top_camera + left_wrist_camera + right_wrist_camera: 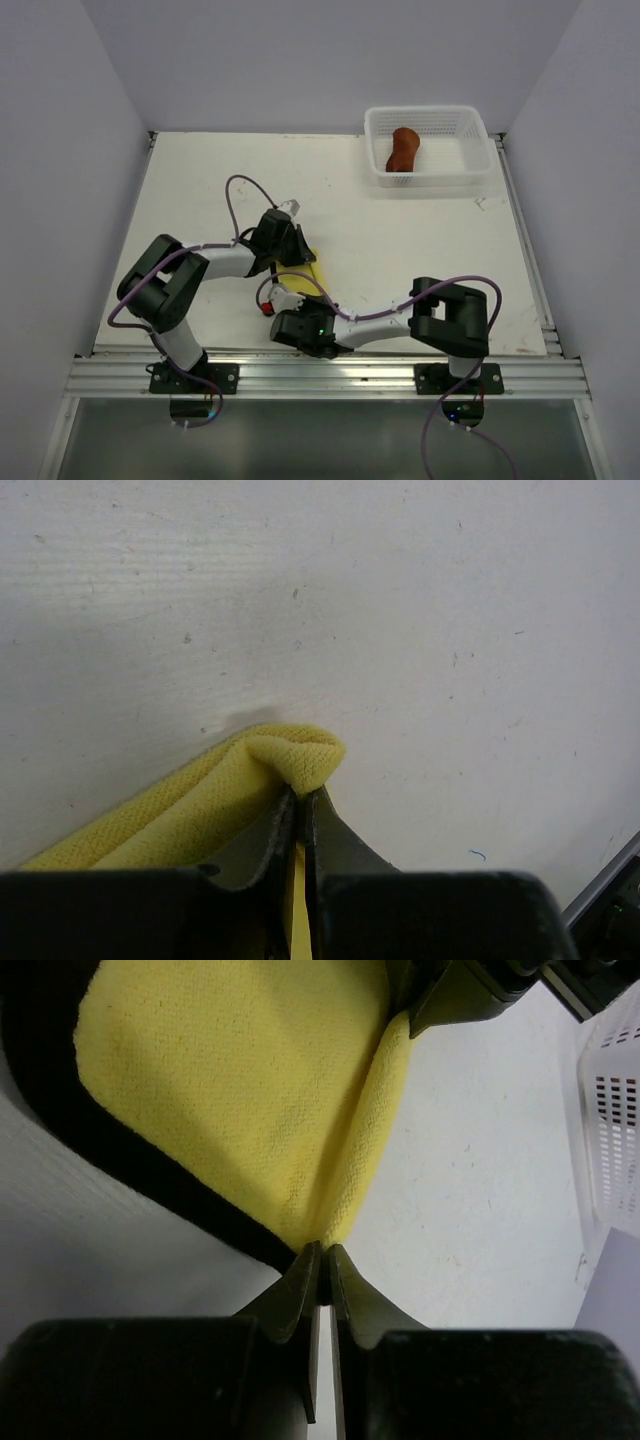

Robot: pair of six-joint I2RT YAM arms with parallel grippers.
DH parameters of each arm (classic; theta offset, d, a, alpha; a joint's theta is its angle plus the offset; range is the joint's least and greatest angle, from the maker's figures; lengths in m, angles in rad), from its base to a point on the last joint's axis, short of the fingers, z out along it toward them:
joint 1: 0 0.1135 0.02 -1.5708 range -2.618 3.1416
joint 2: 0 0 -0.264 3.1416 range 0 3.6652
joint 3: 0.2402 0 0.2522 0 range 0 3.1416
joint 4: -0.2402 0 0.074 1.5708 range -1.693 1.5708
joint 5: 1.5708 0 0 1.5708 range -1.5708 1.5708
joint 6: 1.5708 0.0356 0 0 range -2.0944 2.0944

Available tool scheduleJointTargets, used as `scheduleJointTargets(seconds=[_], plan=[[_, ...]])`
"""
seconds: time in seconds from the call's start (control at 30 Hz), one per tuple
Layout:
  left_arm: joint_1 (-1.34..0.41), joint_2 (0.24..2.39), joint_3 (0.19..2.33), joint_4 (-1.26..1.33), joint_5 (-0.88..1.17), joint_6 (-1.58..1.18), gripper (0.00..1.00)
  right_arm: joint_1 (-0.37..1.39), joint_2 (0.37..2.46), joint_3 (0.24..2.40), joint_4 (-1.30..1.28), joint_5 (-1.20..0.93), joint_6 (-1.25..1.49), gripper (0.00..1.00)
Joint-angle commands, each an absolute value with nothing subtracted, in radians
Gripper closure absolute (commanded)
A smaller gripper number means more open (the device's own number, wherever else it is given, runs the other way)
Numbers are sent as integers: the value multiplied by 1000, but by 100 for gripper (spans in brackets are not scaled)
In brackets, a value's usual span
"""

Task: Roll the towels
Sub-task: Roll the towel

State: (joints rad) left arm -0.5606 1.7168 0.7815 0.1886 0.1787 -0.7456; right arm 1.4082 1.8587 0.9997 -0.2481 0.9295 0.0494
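Observation:
The yellow towel point(317, 272) with dark edging lies near the table's front middle, mostly hidden under both grippers. My left gripper point(298, 250) is shut on a folded corner of the yellow towel point(200, 805), with the cloth bulging just past the fingertips point(303, 792). My right gripper point(325, 1248) is shut on the near end of the fold in the yellow towel point(240, 1090). The left gripper's fingers point(470, 990) hold the far end of that same fold. The rust-brown towel point(403, 150) lies rolled inside the basket.
The white mesh basket point(428, 114) stands at the table's back right, and its wall point(615, 1110) shows at the right edge of the right wrist view. Purple cables loop over both arms. The table's metal front rail point(330, 375) runs along the bottom.

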Motion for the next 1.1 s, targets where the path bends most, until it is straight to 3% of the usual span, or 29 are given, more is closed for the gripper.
scheduleJointTargets(seconds=[0.0, 0.2, 0.37, 0.53, 0.73, 1.07], plan=[[-532, 1710, 755, 314, 95, -730, 100, 1427, 1790, 1020, -275, 881, 92, 88], [-532, 1703, 721, 334, 94, -727, 100, 1375, 1573, 973, -256, 778, 216, 75], [-532, 1706, 707, 347, 104, -735, 100, 1277, 1410, 899, -233, 667, 331, 70], [-531, 1701, 698, 354, 107, -739, 100, 1099, 1293, 784, -175, 387, 472, 64], [-532, 1666, 666, 359, 84, -749, 100, 919, 1313, 721, -61, 90, 618, 59], [-532, 1677, 650, 377, 86, -770, 100, 759, 1436, 646, 132, -113, 856, 55]])
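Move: The near end of the yellow towel's rolled edge is still between the right fingertips, nearly at the hand point. The roll's far end, in the left fingers, is about 9 cm ahead and 3 cm left of the right hand. The towel's folded body centres some 4 cm ahead and 5 cm left of the right hand, just below it. From the left hand, the near end is roughly 9 cm back and 3 cm right. The towel roll's near end is let go as the right fingers open to nearly half. The right hand lifts about 10 cm, arcs right and forward, then sinks to stop low just to the right of that end, its wrist swinging from pointing forward to pointing forward-left and down. The left hand keeps pinching the far end, easing a couple of centimetres, mostly left. ##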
